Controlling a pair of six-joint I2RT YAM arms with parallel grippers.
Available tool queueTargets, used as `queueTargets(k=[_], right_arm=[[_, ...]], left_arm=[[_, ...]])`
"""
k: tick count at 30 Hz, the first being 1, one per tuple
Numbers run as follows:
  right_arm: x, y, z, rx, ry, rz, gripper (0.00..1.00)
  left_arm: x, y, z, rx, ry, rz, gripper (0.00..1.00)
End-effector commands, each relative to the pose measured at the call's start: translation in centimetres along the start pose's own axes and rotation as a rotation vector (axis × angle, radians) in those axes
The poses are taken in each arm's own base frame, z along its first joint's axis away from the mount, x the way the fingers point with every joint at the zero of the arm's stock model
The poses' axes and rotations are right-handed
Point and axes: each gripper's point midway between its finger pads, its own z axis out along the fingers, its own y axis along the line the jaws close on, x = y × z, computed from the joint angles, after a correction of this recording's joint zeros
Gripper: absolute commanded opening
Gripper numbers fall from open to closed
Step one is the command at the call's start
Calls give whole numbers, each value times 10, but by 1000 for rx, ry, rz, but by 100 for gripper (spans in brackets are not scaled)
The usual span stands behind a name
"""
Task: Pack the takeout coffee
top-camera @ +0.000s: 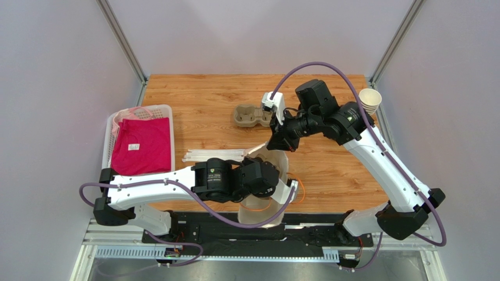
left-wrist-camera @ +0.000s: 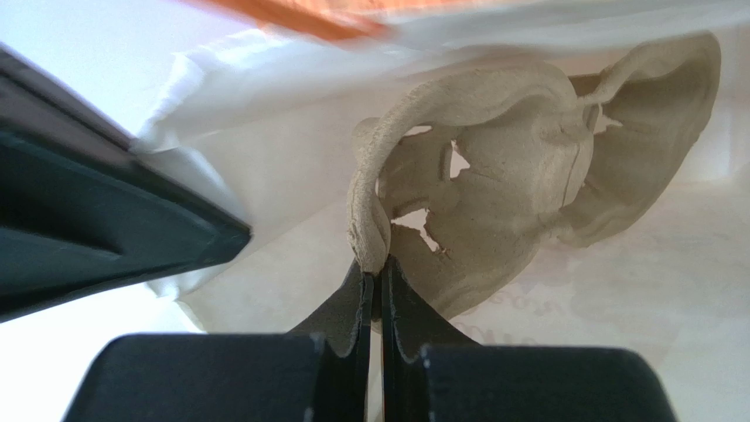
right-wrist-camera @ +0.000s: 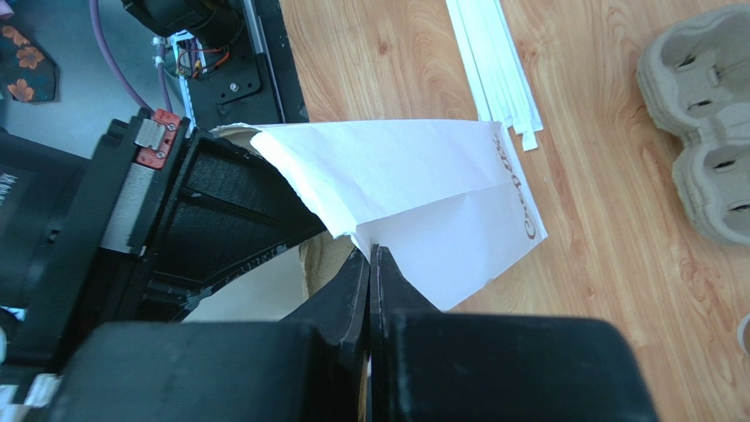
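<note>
The takeout coffee is out of view in all three views. A white paper bag (top-camera: 278, 164) (right-wrist-camera: 422, 185) stands open at the near middle of the table. My right gripper (right-wrist-camera: 370, 255) (top-camera: 276, 144) is shut on the bag's upper rim and holds it up. My left gripper (left-wrist-camera: 377, 268) reaches down inside the bag (left-wrist-camera: 290, 167) and is shut on the rim of a grey pulp cup carrier (left-wrist-camera: 493, 176), which hangs tilted in the bag. In the top view the left fingers are hidden by the left wrist.
A second pulp cup carrier (top-camera: 253, 115) (right-wrist-camera: 704, 132) lies on the table beyond the bag. White wrapped straws (top-camera: 214, 155) (right-wrist-camera: 497, 61) lie left of it. A stack of cream cups (top-camera: 370, 100) sits far right. A white basket (top-camera: 164, 108) with pink cloth (top-camera: 141, 145) stands left.
</note>
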Motion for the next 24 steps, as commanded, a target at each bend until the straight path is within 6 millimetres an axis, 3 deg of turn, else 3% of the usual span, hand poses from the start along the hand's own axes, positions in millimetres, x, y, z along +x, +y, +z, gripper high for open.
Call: queueTargets(k=[1,11,24], right_arm=[[1,4,0,-8,-21,19,0],[0,3,3,-19,-33,-2,0],[-5,0,7,-27,-52,-49,0]], left_arm=[[5,-20,18,16,19,-3,0],[7,-23,38,78,12,-99,0],[16,-48,59,155,16,-95,3]])
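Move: My left hand holds the drink carrier by its edge inside the mouth of the paper bag. The bag's middle is about 12 cm below my left hand and 3 cm back, neither left nor right. On the table some 26 cm below that hand lie the straws, about 8 cm ahead and 16 cm left, and the carrier stack, 23 cm ahead and 2 cm left. From my right hand, shut on the bag's rim, the bag's middle is some 6 cm back, 5 cm left and 16 cm down. I push my left hand about 7 cm down into the bag, easing slightly forward midway and tipping the fingers some 10 degrees further downward, with the pinch on the drink carrier kept as it was. My right hand keeps its pinch on the bag's rim, sinking only a centimetre or two while it steadies the mouth. ##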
